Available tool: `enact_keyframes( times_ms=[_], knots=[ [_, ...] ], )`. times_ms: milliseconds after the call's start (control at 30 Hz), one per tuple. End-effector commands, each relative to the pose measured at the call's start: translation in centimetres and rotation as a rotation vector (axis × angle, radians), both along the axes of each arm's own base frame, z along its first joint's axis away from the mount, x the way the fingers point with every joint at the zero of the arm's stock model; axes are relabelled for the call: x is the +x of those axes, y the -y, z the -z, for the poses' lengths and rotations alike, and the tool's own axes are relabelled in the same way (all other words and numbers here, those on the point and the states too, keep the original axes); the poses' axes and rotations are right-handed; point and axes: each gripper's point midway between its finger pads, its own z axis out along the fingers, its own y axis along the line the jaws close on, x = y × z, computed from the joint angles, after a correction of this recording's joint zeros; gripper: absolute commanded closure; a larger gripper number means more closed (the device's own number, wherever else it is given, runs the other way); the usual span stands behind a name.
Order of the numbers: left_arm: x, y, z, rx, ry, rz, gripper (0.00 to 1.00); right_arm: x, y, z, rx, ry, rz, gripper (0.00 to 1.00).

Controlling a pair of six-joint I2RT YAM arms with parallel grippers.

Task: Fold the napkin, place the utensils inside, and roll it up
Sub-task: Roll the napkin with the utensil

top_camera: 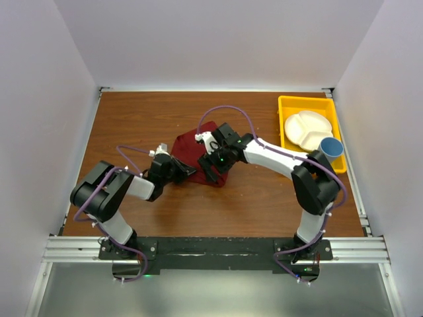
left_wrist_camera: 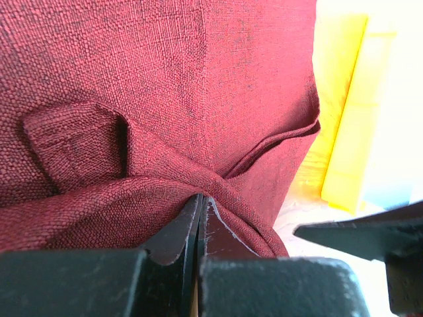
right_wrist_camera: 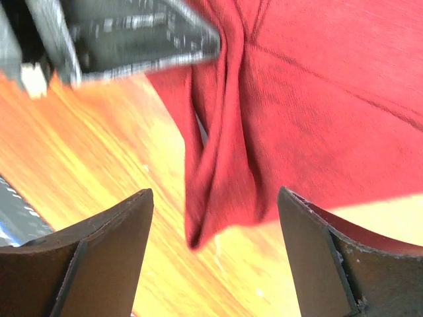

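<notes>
The maroon napkin (top_camera: 192, 144) lies creased on the wooden table in the middle of the top view. My left gripper (top_camera: 190, 170) sits at its near edge. In the left wrist view its jaws are pressed together on a raised fold of the napkin (left_wrist_camera: 165, 99) at the left gripper's (left_wrist_camera: 200, 197) tips. My right gripper (top_camera: 213, 173) hovers just right of it, open. In the right wrist view a bunched corner of the napkin (right_wrist_camera: 218, 198) lies loose on the table between the right gripper's (right_wrist_camera: 215, 191) spread fingers. The utensils are out of view.
A yellow tray (top_camera: 291, 105) at the back right holds a white divided plate (top_camera: 307, 130). A blue cup (top_camera: 332, 146) stands at the tray's near end. White walls enclose the table on three sides. Both arms crowd together at the napkin's near edge.
</notes>
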Motion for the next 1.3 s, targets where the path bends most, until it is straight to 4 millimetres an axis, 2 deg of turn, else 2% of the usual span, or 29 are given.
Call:
enact_keyframes(
  times_ms=[0, 67, 100, 133, 300, 400, 533, 567, 667, 733, 800, 900, 933, 967, 1067, 1100, 1167, 1233, 1267],
  knots=[
    [-9.0, -6.1, 10.0, 0.323, -0.399, 0.012, 1.00, -0.2, -0.2, -1.0, -0.003, 0.212, -0.094, 0.20],
    [-9.0, -6.1, 9.9, 0.327, -0.401, 0.016, 1.00, -0.8, -1.2, -1.1, 0.008, 0.264, -0.124, 0.20],
    [-8.8, -6.0, 9.8, 0.331, -0.394, 0.024, 1.00, -1.2, -1.0, -0.3, -0.001, 0.265, -0.122, 0.20],
    [-8.8, -6.0, 9.8, 0.335, -0.399, 0.026, 1.00, -0.8, -1.5, -0.4, 0.021, 0.292, -0.111, 0.20],
    [-8.6, -5.8, 9.5, 0.332, -0.391, 0.035, 1.00, -0.3, -1.6, 1.4, -0.025, 0.292, -0.100, 0.20],
    [-8.6, -5.7, 9.4, 0.329, -0.390, 0.043, 1.00, 0.6, -1.8, 2.2, -0.036, 0.285, -0.068, 0.25],
    [-8.7, -5.7, 9.3, 0.329, -0.388, 0.047, 1.00, 1.2, -1.7, 3.4, -0.045, 0.240, -0.049, 0.36],
    [-8.7, -5.7, 9.2, 0.329, -0.388, 0.046, 1.00, 1.2, -1.6, 3.5, -0.040, 0.227, -0.042, 0.46],
    [-8.7, -5.7, 8.9, 0.328, -0.378, 0.051, 1.00, 1.4, -1.1, 3.1, 0.000, 0.182, -0.014, 0.63],
    [-8.7, -5.7, 8.9, 0.332, -0.378, 0.054, 1.00, 1.7, -0.6, 3.0, 0.016, 0.147, 0.009, 0.67],
    [-8.5, -5.7, 8.7, 0.330, -0.373, 0.056, 1.00, 1.6, -0.6, 2.9, 0.053, 0.092, 0.012, 0.81],
    [-8.4, -5.6, 8.4, 0.330, -0.366, 0.068, 1.00, 1.2, 0.3, 4.5, 0.082, -0.038, 0.043, 1.00],
    [-8.0, -5.4, 8.0, 0.328, -0.350, 0.072, 1.00, 1.1, 0.9, 5.2, 0.081, -0.088, 0.051, 1.00],
    [-7.6, -5.3, 7.5, 0.328, -0.328, 0.082, 1.00, 0.6, 1.4, 7.0, 0.057, -0.145, 0.056, 1.00],
    [-6.1, -4.9, 5.0, 0.339, -0.211, 0.118, 1.00, -0.5, 2.0, 9.0, 0.032, -0.243, 0.072, 1.00],
    [-5.0, -4.5, 2.9, 0.325, -0.139, 0.120, 1.00, -1.1, 2.2, 10.1, 0.020, -0.285, 0.086, 1.00],
    [-3.5, -4.1, 0.3, 0.341, -0.048, 0.141, 1.00, -1.3, 2.5, 10.9, 0.007, -0.315, 0.107, 1.00],
    [-2.0, -3.6, -3.4, 0.335, 0.048, 0.144, 0.99, -1.9, 3.3, 12.4, -0.027, -0.381, 0.145, 1.00],
    [-1.6, -3.7, -4.4, 0.345, 0.075, 0.149, 0.92, -1.9, 3.5, 12.9, -0.041, -0.394, 0.155, 1.00]
  ],
)
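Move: The rolled edge of the napkin has its right end almost under the open right fingers, about 2 cm ahead, 1 cm left and 5 cm below. From the right hand, the flat part of the napkin lies some 10 cm ahead, 6 cm left and 6 cm lower, and the shut left fingertips about 4 cm ahead and 8 cm left. From the left hand, already down on the roll, that end is about 7 cm to the right and 2 cm back. The right fingers close from wide open and pinch the right end of the napkin roll. They get there by dipping back about 3 cm, then sinking and coming forward, some 5 cm lower in all, the wrist tipping over as they shut. The shut left fingers stay pressed on the roll until late, then lift off, rising 2 cm while drawing back and left. ##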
